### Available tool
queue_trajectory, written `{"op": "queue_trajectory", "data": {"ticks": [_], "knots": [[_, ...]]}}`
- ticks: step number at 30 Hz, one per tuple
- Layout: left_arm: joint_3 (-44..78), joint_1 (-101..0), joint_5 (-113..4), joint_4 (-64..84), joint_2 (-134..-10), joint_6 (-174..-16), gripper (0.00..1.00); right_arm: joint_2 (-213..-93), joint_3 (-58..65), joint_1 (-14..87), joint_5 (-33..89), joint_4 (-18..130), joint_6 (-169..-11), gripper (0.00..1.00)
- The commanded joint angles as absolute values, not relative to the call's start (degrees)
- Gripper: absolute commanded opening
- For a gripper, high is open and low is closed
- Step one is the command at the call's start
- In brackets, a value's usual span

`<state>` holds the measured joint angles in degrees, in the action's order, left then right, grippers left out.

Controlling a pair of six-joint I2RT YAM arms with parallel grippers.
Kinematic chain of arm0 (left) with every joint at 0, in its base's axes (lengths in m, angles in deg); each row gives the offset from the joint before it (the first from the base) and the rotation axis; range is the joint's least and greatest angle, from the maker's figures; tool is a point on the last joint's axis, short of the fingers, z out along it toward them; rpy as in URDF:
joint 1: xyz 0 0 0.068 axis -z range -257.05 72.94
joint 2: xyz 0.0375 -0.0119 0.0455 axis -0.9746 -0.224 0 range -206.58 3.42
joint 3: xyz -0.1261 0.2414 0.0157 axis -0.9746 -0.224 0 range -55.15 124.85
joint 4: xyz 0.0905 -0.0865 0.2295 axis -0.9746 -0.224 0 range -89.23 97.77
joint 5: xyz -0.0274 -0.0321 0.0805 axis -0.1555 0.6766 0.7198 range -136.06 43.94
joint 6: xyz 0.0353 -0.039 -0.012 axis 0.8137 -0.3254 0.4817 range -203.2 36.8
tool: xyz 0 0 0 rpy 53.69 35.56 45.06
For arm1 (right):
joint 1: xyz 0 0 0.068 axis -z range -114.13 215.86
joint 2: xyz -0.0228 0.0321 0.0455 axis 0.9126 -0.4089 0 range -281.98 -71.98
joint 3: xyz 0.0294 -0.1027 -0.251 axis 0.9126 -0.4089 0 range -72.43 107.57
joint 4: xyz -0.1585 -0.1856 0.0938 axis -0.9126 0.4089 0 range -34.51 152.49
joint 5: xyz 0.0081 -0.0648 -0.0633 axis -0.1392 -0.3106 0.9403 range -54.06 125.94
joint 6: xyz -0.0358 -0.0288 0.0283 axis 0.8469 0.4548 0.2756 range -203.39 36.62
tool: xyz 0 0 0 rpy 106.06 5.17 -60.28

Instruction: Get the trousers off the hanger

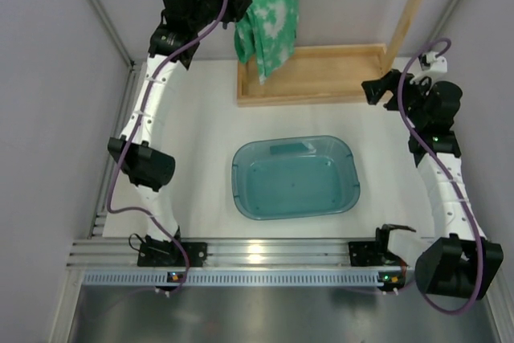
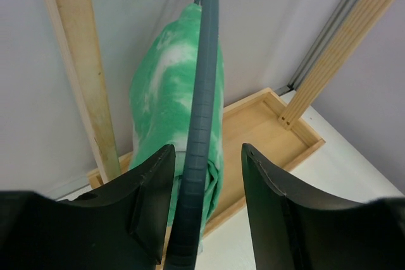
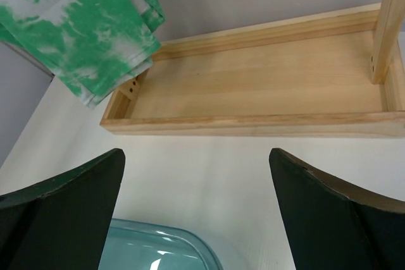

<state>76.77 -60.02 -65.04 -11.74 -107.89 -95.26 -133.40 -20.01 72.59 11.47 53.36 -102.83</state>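
Observation:
The green and white trousers hang from the grey-blue hanger at the back, over the left end of the wooden rack base. My left gripper is raised beside them. In the left wrist view the hanger's rod runs between the fingers of the left gripper, close against the left finger and with a gap to the right one, so the jaws stand open around it. The trousers drape behind the rod. My right gripper hovers wide open at the right, holding nothing. The right wrist view shows the trousers at upper left.
A wooden rack base with upright posts sits at the back. The teal basin lies mid-table in front of it, its rim below my right gripper. Grey walls close in left, right and rear.

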Motion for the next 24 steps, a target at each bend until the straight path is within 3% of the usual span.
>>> {"op": "queue_trajectory", "data": {"ticks": [1, 4, 7, 11, 13, 20, 24], "knots": [[79.1, -60.0, -63.5, -6.9, -108.7, -95.5, 0.51, -130.6, -20.3, 71.9, 12.2, 52.4, -101.4, 1.0], [79.8, -60.0, -63.0, -6.7, -109.7, -95.1, 0.51, -129.9, -19.7, 71.9, 12.6, 53.5, -100.8, 0.99], [79.8, -60.1, -62.1, -6.2, -109.9, -95.0, 0.32, -129.8, -19.2, 71.9, 12.2, 54.5, -100.3, 0.99], [79.8, -60.0, -62.2, -4.7, -109.8, -95.3, 0.19, -129.1, -19.8, 71.9, 12.0, 54.6, -100.6, 0.99], [79.7, -60.0, -62.0, -4.1, -109.7, -95.5, 0.01, -128.9, -20.2, 71.8, 11.4, 54.1, -100.9, 0.99], [79.2, -59.8, -59.8, -1.5, -107.7, -95.8, 0.0, -130.4, -18.1, 68.1, 11.6, 52.1, -99.2, 1.0], [77.7, -58.7, -57.6, 3.3, -105.4, -95.3, 0.0, -133.1, -14.1, 60.9, 16.0, 54.3, -95.2, 0.99]]}}
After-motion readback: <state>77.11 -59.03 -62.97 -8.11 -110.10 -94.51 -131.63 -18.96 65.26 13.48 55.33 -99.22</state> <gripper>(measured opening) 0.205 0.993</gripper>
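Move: The hanger's left arm already runs between your half-open left fingers, about 1 cm ahead and 1 cm low. From there the trousers hang some 5 cm farther out, 8 cm right and 10 cm below, and the wooden post stands about 10 cm ahead and 2 cm left. From the right gripper the trousers are roughly 17 cm ahead, 20 cm left and 5 cm higher; the wooden tray lies 13 cm ahead, 10 cm left, 28 cm down. Bring the left gripper about 2 cm forward and 1 cm down over the hanger's arm while shutting the fingers to pinch it from both sides, then hold that grip. Ease the open right gripper back about 1 cm, pause, then sweep it some 4 cm left towards the trousers, turning slightly counter-clockwise. ##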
